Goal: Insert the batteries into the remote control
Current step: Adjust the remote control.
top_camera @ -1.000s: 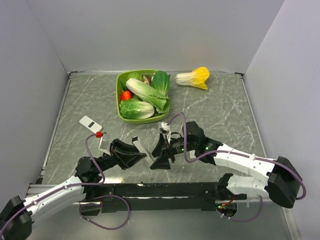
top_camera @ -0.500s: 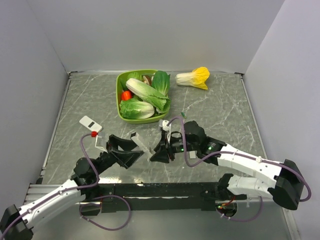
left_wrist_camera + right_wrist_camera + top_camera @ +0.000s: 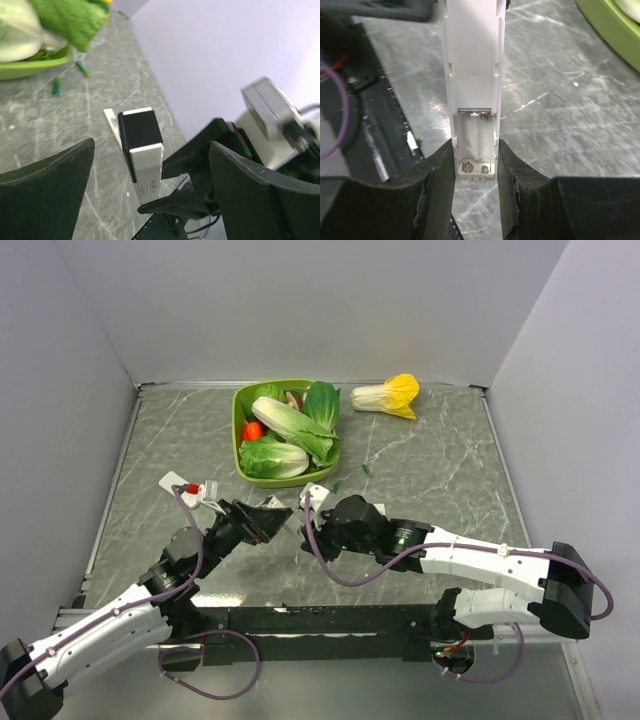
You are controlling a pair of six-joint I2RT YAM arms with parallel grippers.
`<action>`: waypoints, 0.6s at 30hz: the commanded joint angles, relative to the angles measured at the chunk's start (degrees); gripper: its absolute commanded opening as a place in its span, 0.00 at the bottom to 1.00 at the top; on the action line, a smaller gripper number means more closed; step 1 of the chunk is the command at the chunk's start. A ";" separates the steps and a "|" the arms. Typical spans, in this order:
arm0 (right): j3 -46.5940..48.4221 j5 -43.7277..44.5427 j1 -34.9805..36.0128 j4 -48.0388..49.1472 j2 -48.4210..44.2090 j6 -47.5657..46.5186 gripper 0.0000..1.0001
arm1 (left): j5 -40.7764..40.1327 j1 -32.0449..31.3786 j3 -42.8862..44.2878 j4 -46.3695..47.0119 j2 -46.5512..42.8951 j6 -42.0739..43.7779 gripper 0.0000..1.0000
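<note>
The remote control (image 3: pixel 472 75), white with a black section (image 3: pixel 142 150), stands held between my right gripper's fingers (image 3: pixel 440 190). Its back faces the right wrist camera, and the open battery compartment (image 3: pixel 476 145) has bare springs and nothing in it. My right gripper (image 3: pixel 475 165) (image 3: pixel 305 520) is shut on its lower end. My left gripper (image 3: pixel 152 145) (image 3: pixel 262 518) is open wide, with a jaw on either side of the remote and touching nothing. Two small green batteries (image 3: pixel 56 86) (image 3: pixel 81 68) lie on the table near the bowl (image 3: pixel 338 485) (image 3: pixel 368 470).
A green bowl (image 3: pixel 240 440) of leafy vegetables stands at the back centre, with a yellow-tipped cabbage (image 3: pixel 388 395) to its right. A white object lies left of my left gripper. A thin white strip (image 3: pixel 111 125) lies on the table behind the remote.
My left gripper has opened and let go of the remote. My right gripper has closed on it. Both grippers have shifted farther back.
</note>
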 commanded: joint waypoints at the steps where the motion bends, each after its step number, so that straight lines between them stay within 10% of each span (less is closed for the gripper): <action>1: 3.44 10.47 1.84 -0.25 1.02 0.16 0.00 | -4.13 0.09 2.70 -2.51 3.82 -4.55 0.99; 18: 5.81 13.02 5.09 0.36 5.42 1.48 0.00 | -4.74 -0.70 -1.78 7.69 9.53 -7.63 0.76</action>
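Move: The remote control, gripped by its open battery end in the right fingers, leans up into the gap between the wide-open left fingers: its middle is about 1 cm ahead, 3 cm right and 2 cm below the left hand. From the right hand its middle lies some 2 cm ahead, 3 cm left and 5 cm above. On the table roughly 22 cm below the left hand, the nearer green battery is about 17 cm ahead and 13 cm right, the white strip about 6 cm ahead and 24 cm right. The left hand sinks about 4 cm and eases a little forward around the free, black-tipped part of the remote control, tipping its fingers some 10 degrees further down and beginning to close them from wide open, one finger coming across the remote's open back. The right hand keeps its grip on the battery end and goes down and slightly forward by roughly 2 cm, swinging a little clockwise with its left side dipping, then all but stops while the left hand goes on sinking. ##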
